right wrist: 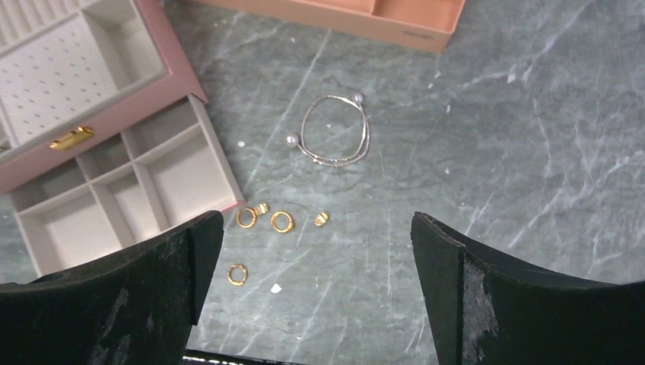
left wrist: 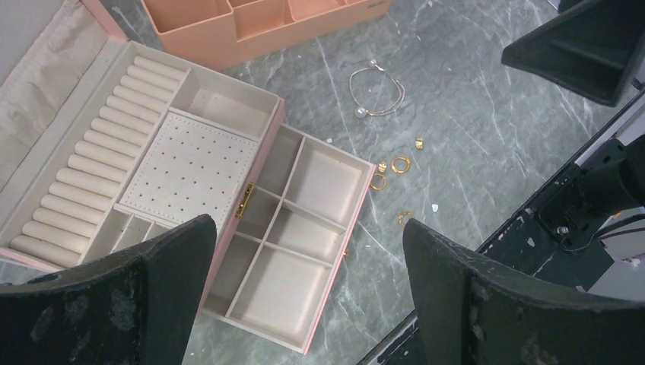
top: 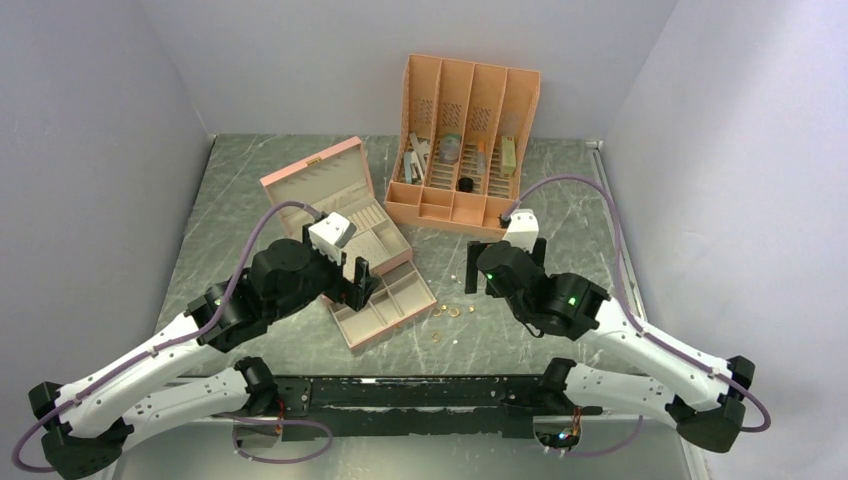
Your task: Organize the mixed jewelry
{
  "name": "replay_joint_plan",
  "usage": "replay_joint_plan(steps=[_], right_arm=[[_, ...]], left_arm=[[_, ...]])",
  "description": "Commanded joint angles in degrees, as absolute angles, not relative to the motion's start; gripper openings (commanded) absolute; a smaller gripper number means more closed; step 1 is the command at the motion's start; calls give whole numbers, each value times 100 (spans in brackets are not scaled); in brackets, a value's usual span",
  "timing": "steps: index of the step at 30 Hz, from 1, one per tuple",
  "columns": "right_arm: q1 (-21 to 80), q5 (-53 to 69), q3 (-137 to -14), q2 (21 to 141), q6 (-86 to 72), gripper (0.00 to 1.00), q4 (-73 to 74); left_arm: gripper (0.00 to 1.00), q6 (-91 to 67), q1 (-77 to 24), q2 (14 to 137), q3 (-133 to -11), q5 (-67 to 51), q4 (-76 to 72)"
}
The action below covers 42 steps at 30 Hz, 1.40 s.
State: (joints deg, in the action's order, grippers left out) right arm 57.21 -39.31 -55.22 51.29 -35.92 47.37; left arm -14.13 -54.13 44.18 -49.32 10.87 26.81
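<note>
Several tiny gold rings (right wrist: 282, 221) and small gold pieces (right wrist: 322, 219) lie loose on the green marble table just right of the pink jewelry box's open drawer (right wrist: 122, 199). They also show in the left wrist view (left wrist: 401, 163) and in the top view (top: 455, 312). A silver bangle with pearl ends (right wrist: 335, 137) lies beyond them. My right gripper (right wrist: 316, 228) is open and empty above the rings. My left gripper (left wrist: 308, 236) is open and empty above the drawer (left wrist: 278, 289). In the top view the left gripper (top: 360, 275) hovers over the box (top: 315, 175).
The orange slotted organizer (top: 465, 130) with grey and black oddments stands at the back, close behind the box. The box's upper tray has ring rolls (left wrist: 91, 152) and a perforated pad (left wrist: 190, 163). The black base rail (top: 420, 390) runs along the near edge.
</note>
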Motion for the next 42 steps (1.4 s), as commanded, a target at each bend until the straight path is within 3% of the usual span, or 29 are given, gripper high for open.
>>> replay_joint_plan(steps=[1, 6, 22, 31, 42], right_arm=[[5651, -4051, -5324, 5318, -3890, 98, 4828], [5322, -3748, -5032, 5540, -3744, 94, 4391], [3705, -2036, -4149, 6394, -2789, 61, 2303], [3643, -1144, -4141, 7089, -2588, 57, 1672], [3655, -961, -4254, 7861, -2553, 51, 1301]], left_arm=[[97, -1373, -5451, 4338, -4863, 902, 2449], [97, -1414, -5454, 4391, -4845, 1050, 2533], [98, -1345, -5451, 4482, -4902, 1204, 2705], [98, -1308, -5453, 4496, -4913, 1254, 2733], [98, -1296, -5456, 4474, -4900, 1175, 2735]])
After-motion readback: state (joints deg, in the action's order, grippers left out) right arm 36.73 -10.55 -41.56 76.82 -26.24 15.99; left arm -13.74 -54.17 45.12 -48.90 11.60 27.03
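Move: The pearl-ended silver bracelet lies on the table about 9 cm ahead of the right hand, 2 cm to its left and 22 cm below. On the same surface, a small gold ear cuff is some 8 cm nearer the base than the bracelet, and a gold ring 4 cm to the left of that cuff. The middle of the pale open drawer is roughly 20 cm left of this hand and 2 cm ahead. From the left hand the bracelet is about 11 cm ahead and 17 cm right, 24 cm below. Down towards the pearl bracelet goes the right hand, sinking about 16 cm: first almost straight down, then also forward some 6 cm, swinging slightly right and back left as it keeps descending. Its fingers tip some 20 degrees further downward and narrow from wide open to roughly half, touching nothing yet. ##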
